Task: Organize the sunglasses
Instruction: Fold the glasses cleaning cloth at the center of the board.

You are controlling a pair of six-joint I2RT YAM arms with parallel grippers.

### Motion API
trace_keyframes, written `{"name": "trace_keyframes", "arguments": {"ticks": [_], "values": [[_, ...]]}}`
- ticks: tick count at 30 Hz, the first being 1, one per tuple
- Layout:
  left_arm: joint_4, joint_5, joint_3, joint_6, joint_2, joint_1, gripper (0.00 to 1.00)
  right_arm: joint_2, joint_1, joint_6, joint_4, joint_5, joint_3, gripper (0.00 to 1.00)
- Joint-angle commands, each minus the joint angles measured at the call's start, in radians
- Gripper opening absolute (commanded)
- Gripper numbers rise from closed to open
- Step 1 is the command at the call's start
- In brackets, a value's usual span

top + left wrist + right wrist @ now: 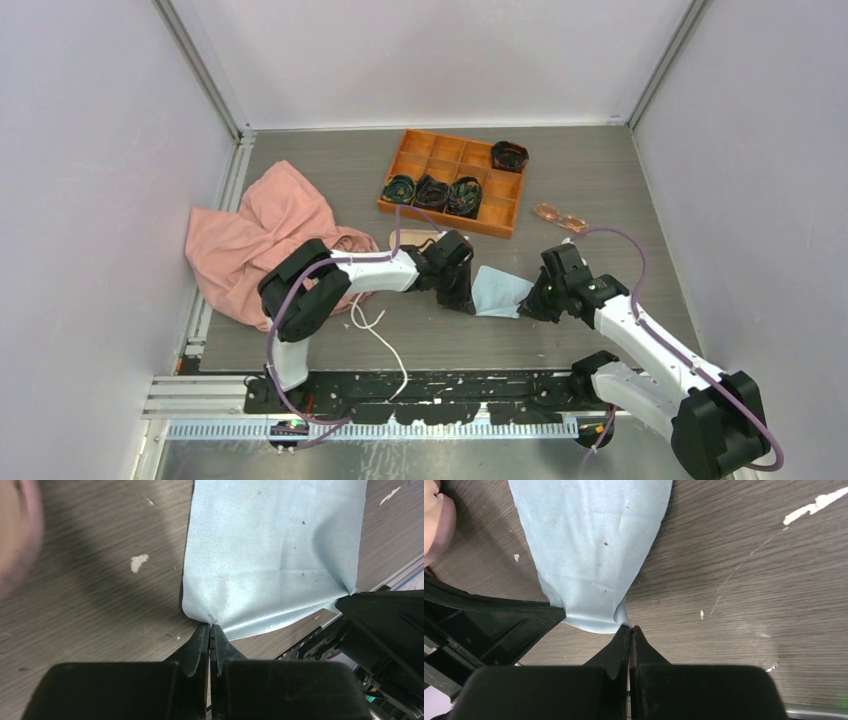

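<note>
The sunglasses (pixel 560 217), small with pinkish-orange lenses, lie on the table to the right of the orange tray, apart from both arms. A light blue cloth (pixel 497 292) is stretched between the two grippers at the table's middle. My left gripper (pixel 466 300) is shut on the cloth's left corner; in the left wrist view its fingertips pinch the cloth (pixel 272 555) at the left gripper (pixel 210 626). My right gripper (pixel 527 308) is shut on the opposite corner, and in the right wrist view the cloth (pixel 589 540) bunches at the right gripper (pixel 630 628).
An orange divided tray (pixel 500 212) with several dark coiled items stands at the back. A pink case (pixel 412 238) lies partly hidden behind the left arm. A pink garment (pixel 260 240) is heaped at the left, with a white cord (pixel 385 345) near the front edge.
</note>
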Motion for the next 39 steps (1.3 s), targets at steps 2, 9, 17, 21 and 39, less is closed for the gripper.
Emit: {"name": "trace_keyframes", "arguments": {"ticks": [2, 9, 17, 21, 39], "values": [[0.020, -0.047, -0.017, -0.046, -0.048, -0.046, 0.01, -0.038, -0.004, -0.014, -0.082, 0.012, 0.002, 0.01], [0.001, -0.088, -0.063, -0.084, -0.104, -0.077, 0.00, -0.074, -0.004, 0.005, -0.144, 0.007, -0.044, 0.01], [-0.027, -0.100, -0.069, -0.108, -0.107, -0.144, 0.01, -0.107, -0.002, 0.035, -0.194, -0.014, -0.082, 0.10], [-0.017, -0.101, -0.089, -0.132, -0.102, -0.162, 0.00, -0.147, -0.001, 0.041, -0.223, -0.011, -0.096, 0.12], [-0.226, -0.254, -0.039, -0.127, -0.184, -0.207, 0.32, -0.214, -0.002, 0.043, -0.278, 0.097, -0.023, 0.30]]}}
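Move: Stretched between the hands, the glasses cleaning cloth is pinched by its two near corners. Its middle lies about 4 cm ahead and 6 cm right of the left hand, and some 5 cm ahead and 5 cm left of the right hand, slightly lower. The bare landing spots are roughly 8 cm straight back from the left hand, and 7 cm back and 3 cm right of the right. The open pink case sits some 15 cm ahead and 12 cm left of the left hand. Drawing the cloth back towards the board's front edge, both hands travel together: the left about 8 cm, nearly level and low over the board, the right about 7 cm while sinking 2–3 cm and edging right, its fingers tipping steeper by some 10 degrees. Midway the right fingers start opening and let go of their corner; the left ones part only at the very end, around theirs. ##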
